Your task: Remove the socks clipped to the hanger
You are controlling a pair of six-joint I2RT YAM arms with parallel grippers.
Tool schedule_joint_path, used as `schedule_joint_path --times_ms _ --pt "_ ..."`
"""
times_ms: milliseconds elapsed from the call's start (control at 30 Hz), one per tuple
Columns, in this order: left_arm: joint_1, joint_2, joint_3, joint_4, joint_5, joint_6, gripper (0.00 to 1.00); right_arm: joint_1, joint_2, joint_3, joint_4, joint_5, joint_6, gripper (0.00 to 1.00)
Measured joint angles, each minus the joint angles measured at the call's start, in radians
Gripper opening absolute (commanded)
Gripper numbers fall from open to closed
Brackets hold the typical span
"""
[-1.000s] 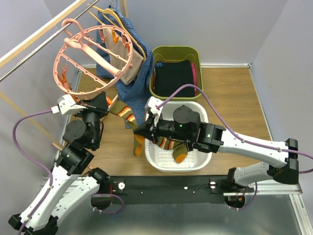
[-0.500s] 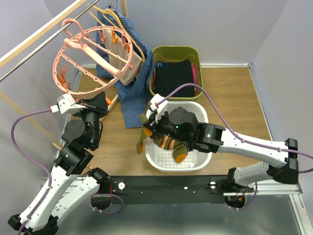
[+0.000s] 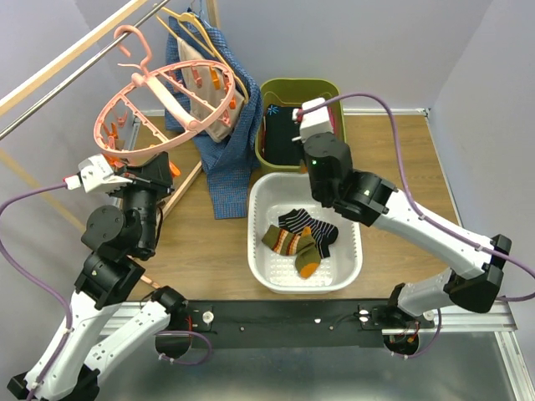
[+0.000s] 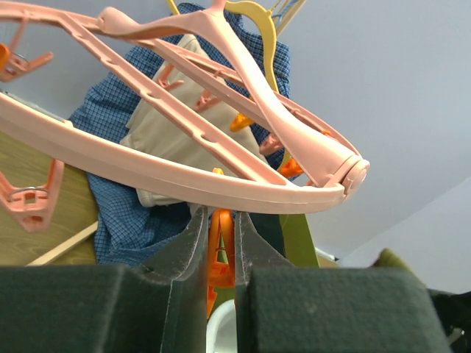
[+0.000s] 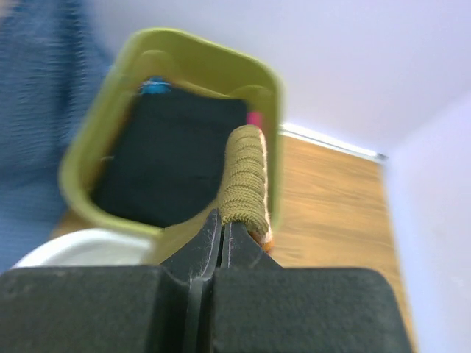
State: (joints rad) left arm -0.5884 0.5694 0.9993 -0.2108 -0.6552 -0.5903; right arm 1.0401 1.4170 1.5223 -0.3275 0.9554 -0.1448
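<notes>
The salmon-pink ring hanger (image 3: 142,154) hangs tilted from the rail at the upper left. No socks show on the hanger in the top view. My left gripper (image 3: 170,170) is just under its near rim, shut on one orange clip (image 4: 221,246) that dangles from the hanger (image 4: 184,176). Several striped socks (image 3: 301,238) lie in the white basket (image 3: 252,234). My right gripper (image 3: 299,132) is over the near edge of the green bin. In the right wrist view its jaws (image 5: 222,220) are shut, with an olive ribbed sock (image 5: 243,173) at the tips.
The green bin (image 3: 301,83) with black folded clothing (image 5: 169,154) stands behind the basket. A blue checked garment (image 3: 230,175) and a beige one (image 3: 221,117) hang on thin hangers beside the ring. A metal rail (image 3: 75,58) crosses the upper left.
My right arm swung from the basket's left rim back over the green bin, jaws still shut. The hanger tilted and rose slightly. My left arm shifted a little left, still on the clip.
</notes>
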Motion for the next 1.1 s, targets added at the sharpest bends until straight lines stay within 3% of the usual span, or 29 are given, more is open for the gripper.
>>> schedule_joint_path --times_ms 233,467,767,867,1000,1100 --pt "0.000 0.000 0.060 -0.054 0.020 0.064 0.00 -0.047 -0.092 -0.157 -0.019 0.010 0.036 0.02" --pt "0.000 0.038 0.187 -0.163 0.072 0.129 0.00 -0.047 -0.106 -0.350 -0.077 -0.203 0.243 0.02" --pt "0.000 0.064 0.398 -0.313 0.127 0.160 0.00 -0.047 -0.145 -0.442 -0.082 -0.463 0.400 0.11" --pt "0.000 0.064 0.449 -0.331 0.158 0.159 0.00 -0.047 -0.148 -0.485 -0.080 -0.549 0.446 0.25" --pt "0.000 0.064 0.467 -0.341 0.206 0.159 0.00 -0.047 -0.151 -0.558 -0.076 -0.678 0.502 0.61" --pt "0.000 0.064 0.466 -0.367 0.229 0.158 0.00 -0.047 -0.151 -0.566 -0.090 -0.730 0.525 0.77"
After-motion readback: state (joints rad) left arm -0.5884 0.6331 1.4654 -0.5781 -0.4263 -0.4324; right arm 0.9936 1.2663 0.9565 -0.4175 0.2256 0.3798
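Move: The right hand already holds an olive sock; the white basin it is bound for has its middle about 10 cm back, 3 cm left and 33 cm below. The striped socks lie there some 9 cm back and 2 cm left; the green bin stands about 22 cm ahead, 4 cm left. From the left hand, which keeps an orange clip pinched, the hanger ring's middle is about 12 cm straight ahead and slightly above, the basin roughly 27 cm right, level and far below. Right sinks 23 cm and draws back, tipping down, releasing the sock over the basin; left lifts the hanger. ##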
